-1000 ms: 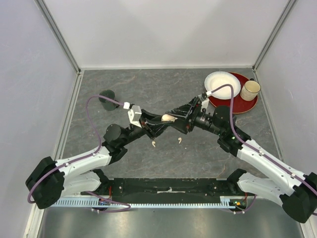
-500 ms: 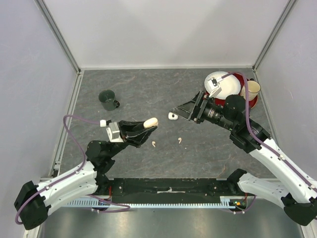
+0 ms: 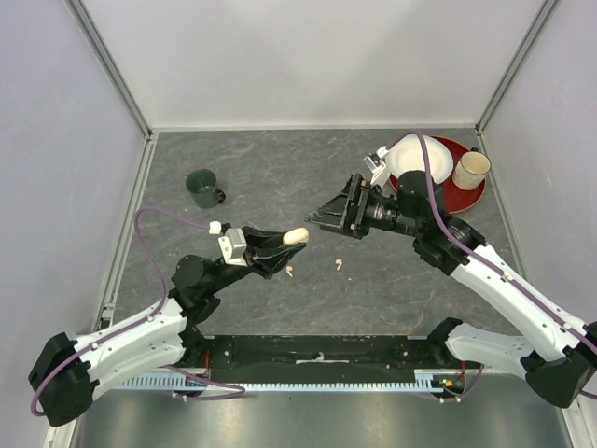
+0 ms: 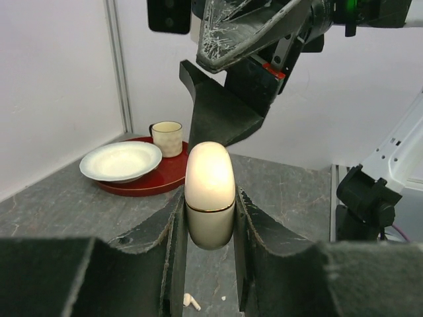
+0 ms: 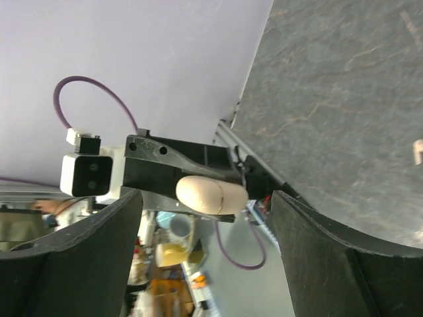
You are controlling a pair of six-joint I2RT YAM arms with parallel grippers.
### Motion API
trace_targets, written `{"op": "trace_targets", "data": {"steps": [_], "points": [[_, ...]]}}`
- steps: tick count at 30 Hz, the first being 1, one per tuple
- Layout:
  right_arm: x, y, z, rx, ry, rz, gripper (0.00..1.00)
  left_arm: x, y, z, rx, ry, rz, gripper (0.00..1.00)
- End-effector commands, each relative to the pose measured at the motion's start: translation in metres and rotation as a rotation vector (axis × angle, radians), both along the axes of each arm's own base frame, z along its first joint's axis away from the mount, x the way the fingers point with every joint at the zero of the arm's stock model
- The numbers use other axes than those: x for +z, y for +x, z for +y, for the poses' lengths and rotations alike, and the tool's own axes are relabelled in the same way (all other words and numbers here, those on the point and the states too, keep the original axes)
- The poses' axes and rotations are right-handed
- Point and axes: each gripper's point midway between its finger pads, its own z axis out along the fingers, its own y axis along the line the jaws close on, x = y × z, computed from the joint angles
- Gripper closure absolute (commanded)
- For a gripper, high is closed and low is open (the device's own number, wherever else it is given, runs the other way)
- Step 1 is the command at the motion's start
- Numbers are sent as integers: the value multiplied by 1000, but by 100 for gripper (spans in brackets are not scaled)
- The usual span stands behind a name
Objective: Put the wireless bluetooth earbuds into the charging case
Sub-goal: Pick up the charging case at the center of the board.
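Note:
The cream, egg-shaped charging case [image 3: 295, 236] has its lid closed and is held above the table by my left gripper [image 3: 286, 243], shut on its lower half. In the left wrist view the case [image 4: 210, 188] stands upright between the fingers [image 4: 165, 231]. My right gripper [image 3: 320, 217] hangs open just right of the case and points at it, with nothing between its fingers [image 5: 86, 257]; the case [image 5: 210, 193] shows beyond them. Two small pale earbuds [image 3: 290, 272] [image 3: 339, 264] lie on the table below. One earbud [image 4: 191, 302] shows under the case.
A dark green mug [image 3: 202, 187] stands at the back left. A red tray [image 3: 466, 198] at the back right carries a white plate [image 3: 419, 159] and a beige cup [image 3: 471, 170]. White walls close in three sides.
A second ago both grippers met at the case mid-table. The left arm pulled back with the case, then came slightly right again. The right gripper drew away and now reaches left towards it.

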Motion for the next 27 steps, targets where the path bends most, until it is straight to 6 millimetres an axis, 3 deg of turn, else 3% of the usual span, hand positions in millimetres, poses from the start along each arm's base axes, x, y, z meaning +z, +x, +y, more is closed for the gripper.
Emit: {"op": "trace_targets", "data": {"steps": [1,6,9,10,16,27], "points": [[14,-16,15,83,152,130,14,30,-1,-3,6,-28,-114,98],[3,-20,19,117,175,207,14,33,3,-8,-1,-31,-117,98],[-15,-24,23,139,192,287,16,35,3,-10,-10,-39,-115,98],[-7,-23,24,148,232,264,16,35,4,-11,-11,-39,-112,98],[-9,-25,25,149,295,297,30,36,3,-11,-18,-43,-113,98],[-13,-23,25,149,368,345,42,33,1,-16,-47,-39,-102,98]]}}
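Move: The charging case is already held in the left fingertips, just beyond that hand's pads, about 1 cm ahead, 2 cm right and 1 cm above. From the open right hand, the case lies some 5 cm to the left, 3 cm back and 3 cm lower. Down on the table, roughly 20 cm below the right hand, one earbud lies about 9 cm left and 1 cm ahead, the other about 3 cm right and 2 cm ahead. The right hand comes in on the held charging case, travelling about 4 cm left, back and down together and rolling some 25 degrees about its fingers so its forward side dips, then eases up slightly as its wide-open fingers close part way around the case. The left hand keeps its pinch on the case and carries it about 2 cm right and slightly forward to meet those fingers, then holds nearly still. ##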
